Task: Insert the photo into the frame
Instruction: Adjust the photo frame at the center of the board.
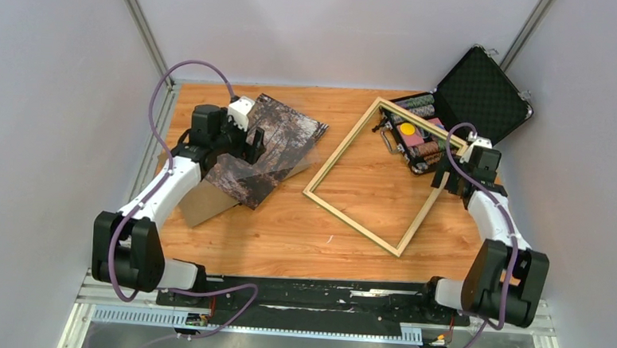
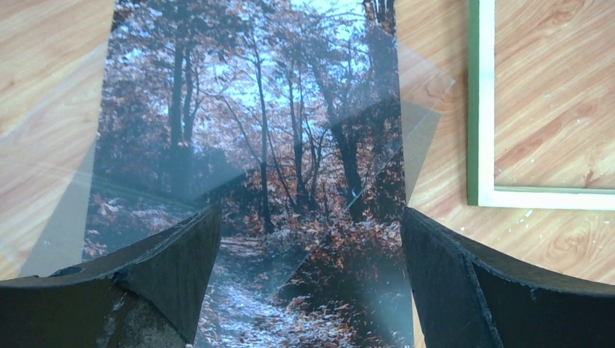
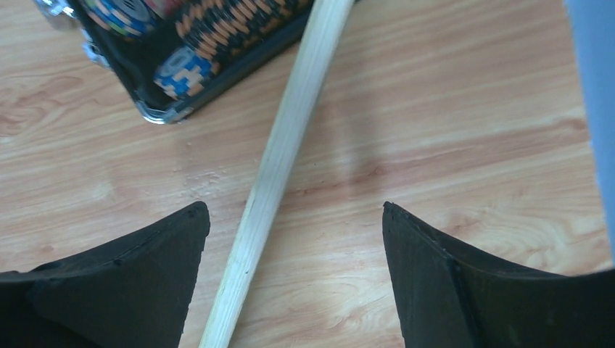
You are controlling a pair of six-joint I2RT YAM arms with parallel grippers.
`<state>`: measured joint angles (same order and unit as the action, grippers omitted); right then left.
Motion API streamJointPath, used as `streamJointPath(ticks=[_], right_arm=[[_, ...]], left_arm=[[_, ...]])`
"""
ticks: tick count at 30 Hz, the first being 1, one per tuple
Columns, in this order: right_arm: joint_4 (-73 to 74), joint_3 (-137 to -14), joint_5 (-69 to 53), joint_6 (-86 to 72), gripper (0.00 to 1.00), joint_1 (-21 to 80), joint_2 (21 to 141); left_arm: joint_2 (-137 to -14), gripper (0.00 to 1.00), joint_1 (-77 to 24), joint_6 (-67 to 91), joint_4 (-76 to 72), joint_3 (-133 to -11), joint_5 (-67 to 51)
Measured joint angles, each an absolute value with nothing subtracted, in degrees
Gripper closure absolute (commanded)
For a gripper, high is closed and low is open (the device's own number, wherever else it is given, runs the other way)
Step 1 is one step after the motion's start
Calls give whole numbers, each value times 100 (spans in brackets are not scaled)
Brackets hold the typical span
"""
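Observation:
The photo (image 1: 275,144), a misty autumn forest print, lies on the table at the back left with a clear sheet (image 1: 302,164) partly over it. My left gripper (image 1: 255,145) hovers over it, open and empty; in the left wrist view the photo (image 2: 275,145) fills the space between the fingers (image 2: 167,268). The frame (image 1: 338,148) lies pale side up in the middle, tilted. My right gripper (image 1: 447,181) is open at the frame's right rail. In the right wrist view that rail (image 3: 279,152) runs between the fingertips, nearer the left one (image 3: 145,275), touching neither.
A plain brown backing board (image 1: 204,204) lies under the photo's near end. An open black case (image 1: 481,91) of poker chips (image 3: 196,65) stands at the back right, with the frame's far rail across it. The frame's green-edged corner (image 2: 475,109) shows in the left wrist view.

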<state>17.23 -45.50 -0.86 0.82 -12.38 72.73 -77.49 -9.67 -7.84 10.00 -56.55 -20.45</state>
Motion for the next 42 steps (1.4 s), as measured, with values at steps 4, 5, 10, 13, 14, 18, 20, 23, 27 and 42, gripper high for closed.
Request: streamJointPath(ticks=[4, 5, 10, 13, 14, 18, 20, 23, 27, 42], right_arm=[[1743, -4550, -272, -47, 14, -1361, 7850], [1747, -4552, -320, -75, 15, -1358, 7964], [1835, -4711, -587, -213, 20, -1358, 8455], [1844, -4880, -716, -276, 29, -1358, 8748], [1844, -4921, -753, -294, 34, -1358, 8823], [1865, -5070, -934, -381, 52, -1358, 9120], [1881, -5142, -1026, -429, 58, -1358, 9233], [1929, -5253, -1122, -471, 64, -1358, 9323], [1946, -5376, -1192, -510, 70, -1356, 9369], [2388, -6141, -1035, -602, 80, -965, 9404]], left_arm=[[-7747, 0, -969, -786, 952, -5476, -2036], [-7747, 0, -969, -790, 943, -5441, -2023], [-7747, 0, -972, -834, 921, -5389, -1951], [-7747, 0, -972, -858, 891, -5387, -1935], [-7747, 0, -972, -875, 875, -5380, -1940], [-7747, 0, -978, -982, 823, -5297, -2014], [-7747, 0, -1007, -1074, 792, -5214, -2047], [-7747, 0, -1092, -1227, 794, -5078, -2047], [-7747, 0, -1129, -1330, 808, -5026, -2040], [-7723, 0, -1133, -1350, 808, -5026, -2021]])
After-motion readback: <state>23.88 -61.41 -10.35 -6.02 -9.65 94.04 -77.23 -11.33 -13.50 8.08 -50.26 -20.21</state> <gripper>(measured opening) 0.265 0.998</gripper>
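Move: The frame's right rail, near its far corner, runs just under my open right hand, about 8 cm down, 2 cm left and 1 cm ahead. The middle of the frame lies some 19 cm left and 2 cm ahead of that hand, and the chip case about 16 cm ahead and 10 cm left. From my left hand that stretch of rail is roughly 57 cm to the right and 3 cm back. My right hand sinks about 7 cm over the frame's right rail, tilting its fingers more steeply down by some 20 degrees, and pinches the rail from both sides. Still gripping, I rise about 4 cm and ease forward and left towards the chip case. My open left hand lowers about 4 cm over the photo, drawing back slightly. ##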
